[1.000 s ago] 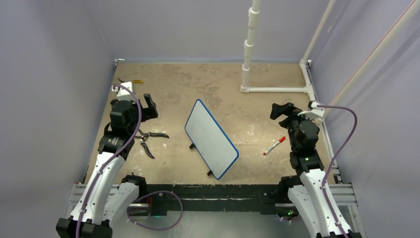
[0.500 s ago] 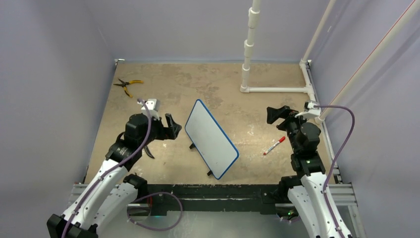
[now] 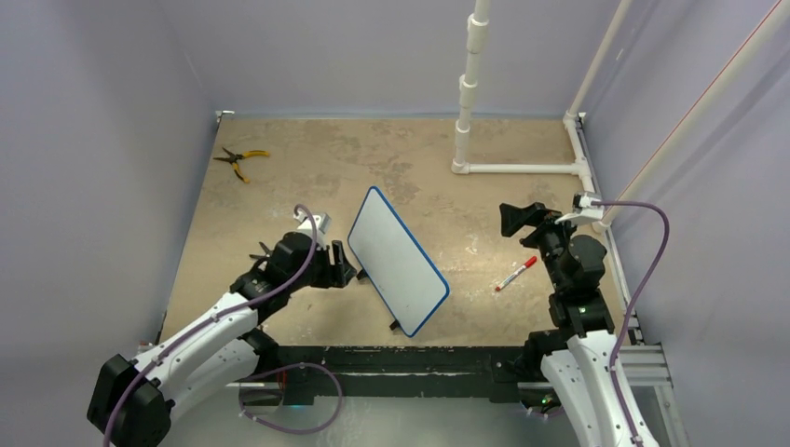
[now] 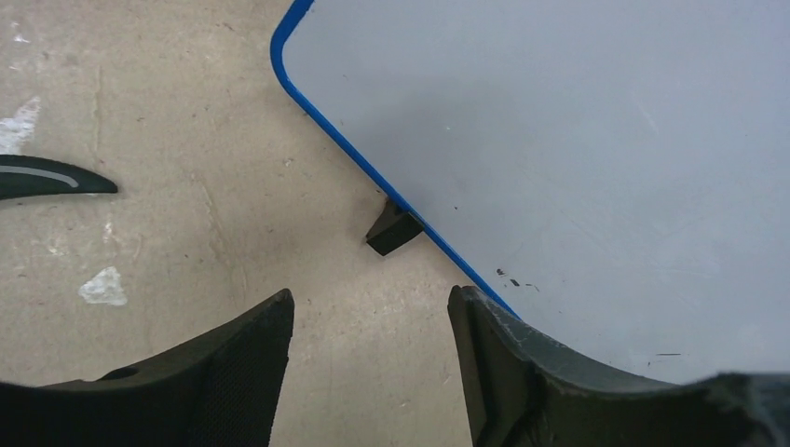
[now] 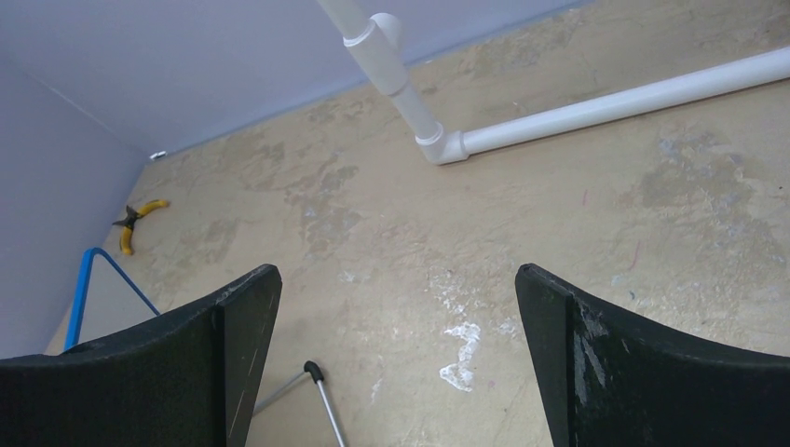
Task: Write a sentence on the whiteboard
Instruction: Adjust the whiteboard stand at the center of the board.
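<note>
The whiteboard (image 3: 396,261) lies slanted mid-table, blue-framed, its white face (image 4: 559,140) bare; no sentence is in view on it. My left gripper (image 3: 347,270) is low at the board's left edge, by its black foot (image 4: 391,228). Its jaws (image 4: 371,307) are open with only bare table between them. The right fingertip (image 4: 475,317) overlaps the blue frame. My right gripper (image 3: 514,219) hovers wide open (image 5: 396,279) right of the board, holding nothing. A red marker (image 3: 515,275) lies on the table beneath it.
Yellow pliers (image 3: 238,160) lie at the far left corner. A black plier handle (image 4: 47,177) lies left of my left gripper. A white PVC pipe frame (image 3: 466,102) stands at the back right. A thin metal rod (image 5: 321,391) rests near the board's corner (image 5: 84,279).
My left arm swung from the far left in and down to the board's left edge, uncovering the yellow pliers, and its jaws narrowed. The right arm barely moved.
</note>
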You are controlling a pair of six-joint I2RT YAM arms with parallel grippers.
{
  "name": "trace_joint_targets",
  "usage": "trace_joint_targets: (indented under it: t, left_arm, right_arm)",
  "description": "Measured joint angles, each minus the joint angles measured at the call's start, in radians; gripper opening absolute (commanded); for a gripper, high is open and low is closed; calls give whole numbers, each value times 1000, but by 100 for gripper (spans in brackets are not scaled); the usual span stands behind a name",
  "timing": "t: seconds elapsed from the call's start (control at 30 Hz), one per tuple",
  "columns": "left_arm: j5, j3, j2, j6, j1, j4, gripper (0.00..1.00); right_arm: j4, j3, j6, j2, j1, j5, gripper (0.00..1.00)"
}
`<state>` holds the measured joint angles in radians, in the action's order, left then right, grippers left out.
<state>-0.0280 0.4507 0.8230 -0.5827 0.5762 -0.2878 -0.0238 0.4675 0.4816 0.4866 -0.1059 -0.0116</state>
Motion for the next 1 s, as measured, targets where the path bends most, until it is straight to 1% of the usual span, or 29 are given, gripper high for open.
trace_joint_targets:
  t: [0.27,0.37,0.63,0.87,1.0]
  left_arm:
    - [-2,-76,68,8,60,159,49]
    - [-2,-85,90,27,83,203,43]
    - [6,-86,160,72,108,298,34]
    - [10,-86,214,114,118,348,31]
    - [11,-86,234,135,125,371,33]
  right_arm:
    - [-6,0,0,5,0,-7,99]
    - [-7,0,0,11,0,-8,99]
    - [-6,0,-1,30,0,-18,99]
    - [-5,0,-3,30,0,-34,99]
    - [-6,0,-5,39,0,-37,99]
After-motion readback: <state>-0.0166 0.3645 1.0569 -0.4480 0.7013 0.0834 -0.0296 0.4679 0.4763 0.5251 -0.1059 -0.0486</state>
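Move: The near-left foot of the whiteboard stand is roughly 3 cm to my left hand's right, 2 cm ahead and 6 cm below. The whiteboard's middle lies about 10 cm right, 1 cm ahead and slightly lower; the stand's other foot some 10 cm right and 8 cm back. The black-handled pliers sit about 15 cm left and 3 cm ahead. From my right hand the near-left foot is around 33 cm left, 3 cm back and 22 cm down. I bring my left fingers in under the whiteboard's lower-left edge, towards the near-left foot of the stand, going about 4 cm right and some 3 cm down. On the way I turn the hand clockwise about 10 degrees and close the fingers to about half their starting gap, bringing the tips close to either side of that foot; no firm grip can be seen yet. ##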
